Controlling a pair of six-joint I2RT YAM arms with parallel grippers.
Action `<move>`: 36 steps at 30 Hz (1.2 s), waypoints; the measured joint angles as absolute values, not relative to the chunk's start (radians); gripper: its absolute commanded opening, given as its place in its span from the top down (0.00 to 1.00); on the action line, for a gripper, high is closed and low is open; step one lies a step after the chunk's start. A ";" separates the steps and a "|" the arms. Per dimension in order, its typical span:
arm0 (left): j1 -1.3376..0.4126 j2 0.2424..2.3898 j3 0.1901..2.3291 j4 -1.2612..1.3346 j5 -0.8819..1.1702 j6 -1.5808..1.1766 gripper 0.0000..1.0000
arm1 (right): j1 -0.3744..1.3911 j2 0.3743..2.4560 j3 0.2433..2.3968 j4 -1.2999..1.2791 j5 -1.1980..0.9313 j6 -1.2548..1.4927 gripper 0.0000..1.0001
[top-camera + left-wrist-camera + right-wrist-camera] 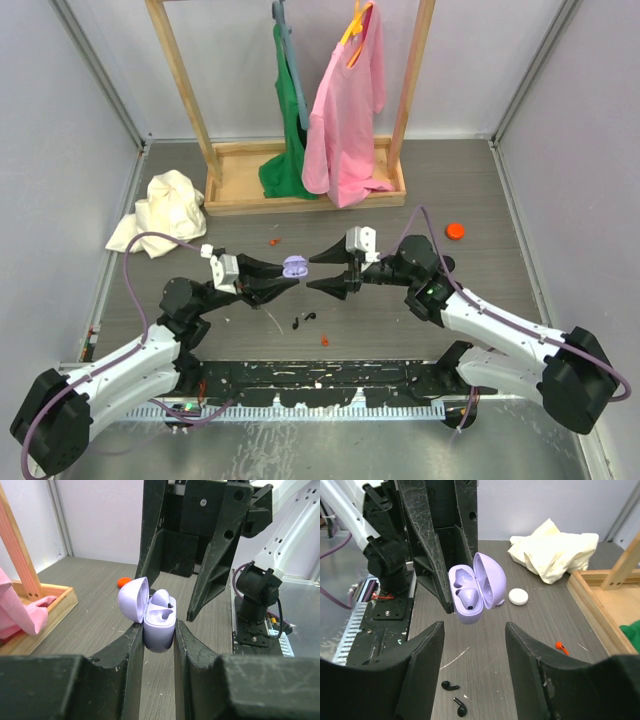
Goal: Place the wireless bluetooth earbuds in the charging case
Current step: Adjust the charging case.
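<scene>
My left gripper [288, 276] [158, 630] is shut on the lower body of a lilac charging case [293, 266] [159, 630] [469, 605], held above the table with its lid swung open. One lilac earbud [162, 599] [469, 597] sits in one slot of the case. The other slot [461, 577] looks empty. My right gripper [316, 272] [475, 627] faces the case from the right, a short way off, open with nothing between its fingers. Two black earbuds [303, 319] [451, 685] lie on the table below the case.
At the back stands a wooden clothes rack [240, 190] hung with a green and a pink garment [345, 110]. A cream cloth [165, 210] lies at the left. An orange cap [455, 231], a white disc [518, 596] and small orange pieces [273, 241] [561, 647] dot the table.
</scene>
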State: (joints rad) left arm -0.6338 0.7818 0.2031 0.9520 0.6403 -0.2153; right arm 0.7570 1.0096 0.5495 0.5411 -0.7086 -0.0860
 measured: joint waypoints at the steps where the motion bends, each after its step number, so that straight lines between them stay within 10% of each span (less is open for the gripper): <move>1: -0.634 0.782 0.206 0.953 0.644 -0.218 1.00 | 0.757 1.019 0.550 0.555 -0.720 -0.076 0.46; 25: -0.635 0.797 0.227 1.022 0.706 -0.270 1.00 | 0.744 1.132 0.550 0.834 -0.867 0.128 0.64; 36: -0.641 0.797 0.228 1.056 0.705 -0.299 1.00 | 0.731 1.153 0.546 0.910 -0.907 0.188 0.99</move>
State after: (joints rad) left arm -0.6415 0.7967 0.2283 1.0561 0.7048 -0.2989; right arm 0.7307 1.1526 0.5465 0.9096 -0.9066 0.1879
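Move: The open charging case sits in the left hand's fingertips, about 2 cm to the right of its hand point and 1 cm above. From the empty right hand it lies straight to the left, roughly 3 cm off and about 1 cm higher. On the table some 20 cm below the right hand, two black earbuds lie about 3 cm left and 3 cm back, and a white earbud some 4 cm left and 9 cm ahead. The right fingers come to pinch the charging case from the right, closing to about half their opening until grip effort rises, while the left keeps hold. The right hand goes some 2 cm back and 1.5 cm left onto the case, dipping slightly then rising 2 cm, turning about 10 degrees counter-clockwise with fingertips tilting up; the left hand brings the case about 2.5 cm up and 1.5 cm back. ##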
